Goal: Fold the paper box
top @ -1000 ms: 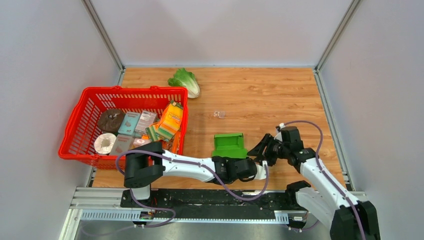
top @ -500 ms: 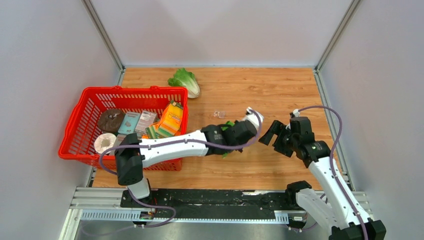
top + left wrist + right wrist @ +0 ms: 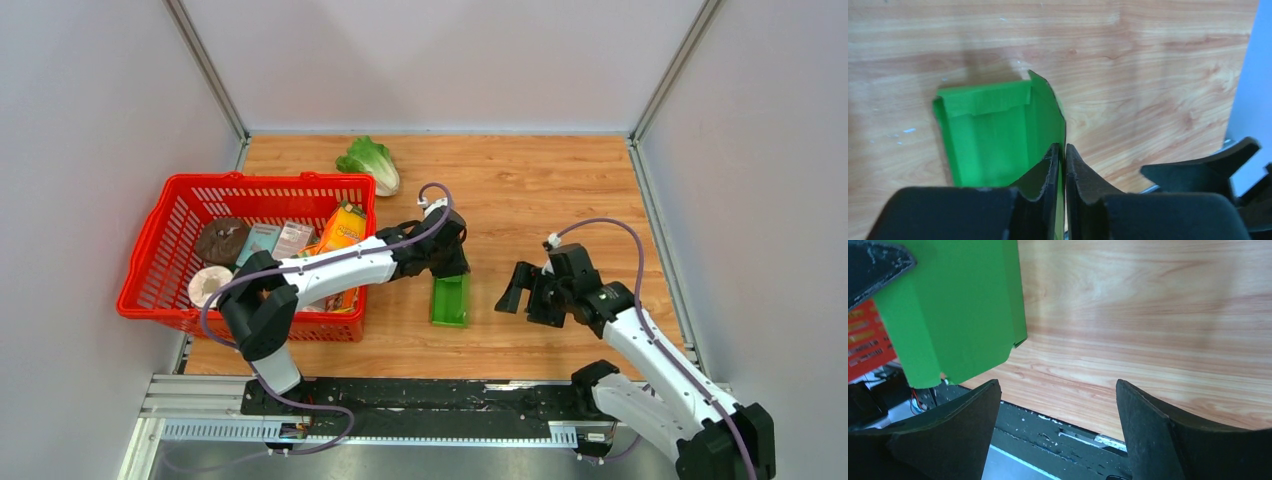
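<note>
The paper box (image 3: 450, 300) is bright green card, partly folded, standing on the wooden table just right of the basket. From above it looks like a narrow upright strip. My left gripper (image 3: 447, 264) reaches over from the basket side and is shut on the box's side wall. In the left wrist view a sliver of green shows between the pressed fingertips of the left gripper (image 3: 1063, 151), and the box (image 3: 988, 135) opens away with its end flap up. My right gripper (image 3: 514, 288) hangs open to the right of the box, apart from it. In the right wrist view the right gripper (image 3: 1058, 386) holds nothing, and the box (image 3: 953, 305) sits upper left.
A red basket (image 3: 270, 180) with an orange carton (image 3: 343, 228) and other packets stands left of the box, under my left arm. A lettuce (image 3: 370, 162) lies at the back. The table's front edge and black rail (image 3: 1048, 430) lie just below my right fingers.
My left arm swung back with the box, which now stands narrow beside the basket. My right gripper opened wide and stayed about where it was, apart from the box.
</note>
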### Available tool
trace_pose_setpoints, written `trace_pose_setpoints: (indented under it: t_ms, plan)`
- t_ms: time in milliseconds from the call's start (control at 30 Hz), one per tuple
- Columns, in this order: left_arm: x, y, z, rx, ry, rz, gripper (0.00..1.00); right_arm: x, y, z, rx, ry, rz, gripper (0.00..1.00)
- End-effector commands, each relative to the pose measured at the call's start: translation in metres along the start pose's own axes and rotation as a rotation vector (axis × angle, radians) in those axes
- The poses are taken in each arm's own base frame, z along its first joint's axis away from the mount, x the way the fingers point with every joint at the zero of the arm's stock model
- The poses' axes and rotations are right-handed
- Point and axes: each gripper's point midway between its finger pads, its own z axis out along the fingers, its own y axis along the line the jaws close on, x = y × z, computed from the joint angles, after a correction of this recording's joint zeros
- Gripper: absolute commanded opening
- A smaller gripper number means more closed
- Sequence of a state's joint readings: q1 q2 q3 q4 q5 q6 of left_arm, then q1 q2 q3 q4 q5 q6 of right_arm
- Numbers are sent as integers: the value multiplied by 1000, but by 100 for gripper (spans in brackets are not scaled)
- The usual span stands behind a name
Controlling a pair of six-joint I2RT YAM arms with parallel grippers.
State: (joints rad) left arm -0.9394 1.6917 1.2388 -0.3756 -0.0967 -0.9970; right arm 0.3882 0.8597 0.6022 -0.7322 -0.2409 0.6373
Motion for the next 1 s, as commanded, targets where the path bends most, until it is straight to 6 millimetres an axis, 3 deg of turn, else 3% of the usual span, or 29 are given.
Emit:
trace_pose_setpoints:
  t_ms: [0,67,100,133,200,233,300,333,400,467,500,567,600,700,733,767,833,867,900,967]
  plan:
    - [-14,-38,-23,170,-51,-98,22,-3,20,6,-57,-33,-49,88]
    - [-23,-42,-37,210,-101,-80,34,0,25,9,-67,-28,-97,88]
    - [-23,-35,-38,205,-120,-68,40,-1,25,11,-61,-39,-129,88]
    - [-31,-40,-52,243,-162,-47,53,3,31,11,-73,-38,-170,89]
    - [-35,-31,-62,237,-211,-24,62,-2,40,12,-89,-83,-225,89]
    - [-42,-32,-80,260,-252,5,68,3,46,12,-107,-81,-267,89]
    - [-41,-19,-91,248,-285,41,69,0,57,10,-136,-119,-308,90]
    - [-47,-20,-112,284,-329,83,70,7,64,10,-156,-121,-355,90]
    - [-41,-13,-125,302,-340,132,70,0,75,6,-153,-193,-399,91]
    - [-41,-5,-150,320,-370,198,70,7,88,2,-148,-216,-456,93]
    - [-37,-1,-156,327,-367,221,70,-6,94,-3,-109,-277,-456,93]
    - [-34,8,-174,330,-387,273,70,-7,96,-5,-51,-286,-441,93]
    - [-31,13,-178,330,-387,286,70,-23,104,-13,-15,-337,-407,91]
    - [-26,24,-196,331,-398,311,70,-22,103,-2,102,-267,-408,86]
    - [-24,28,-204,338,-403,311,70,-27,114,1,120,-255,-406,86]
    - [-23,30,-207,340,-406,311,70,-24,106,5,176,-214,-415,86]
    - [-19,35,-215,356,-416,309,70,-34,116,2,228,-218,-411,81]
    - [-18,38,-216,356,-418,309,70,-30,107,13,299,-176,-441,78]
    - [-17,41,-216,349,-422,307,70,-32,107,14,319,-173,-461,64]
    - [-16,46,-221,347,-428,304,70,-34,109,16,345,-154,-483,50]
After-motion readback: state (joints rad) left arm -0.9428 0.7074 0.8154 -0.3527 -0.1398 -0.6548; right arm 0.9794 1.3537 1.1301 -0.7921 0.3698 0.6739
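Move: The box's raised lid is already between the left fingers at its top edge, its middle about 4 cm below that hand; the open tray lies some 4 cm to the left and 8 cm lower. From the right hand the lid's middle is about 10 cm left, 5 cm ahead and 2 cm lower; the tray is roughly 13 cm left, 3 cm ahead and 5 cm lower. The clear packet lies about 16 cm left and 16 cm ahead of the right hand. The left fingers open wide and let go of the lid's top edge; that hand then climbs some 15 cm while drawing left and back, towards the basket. The right hand takes over, sweeping about 10 cm left with fingers wide, then rising and reaching forward over the lid's edge, wrist turning some 30 degrees, and starting to close around the lid. ##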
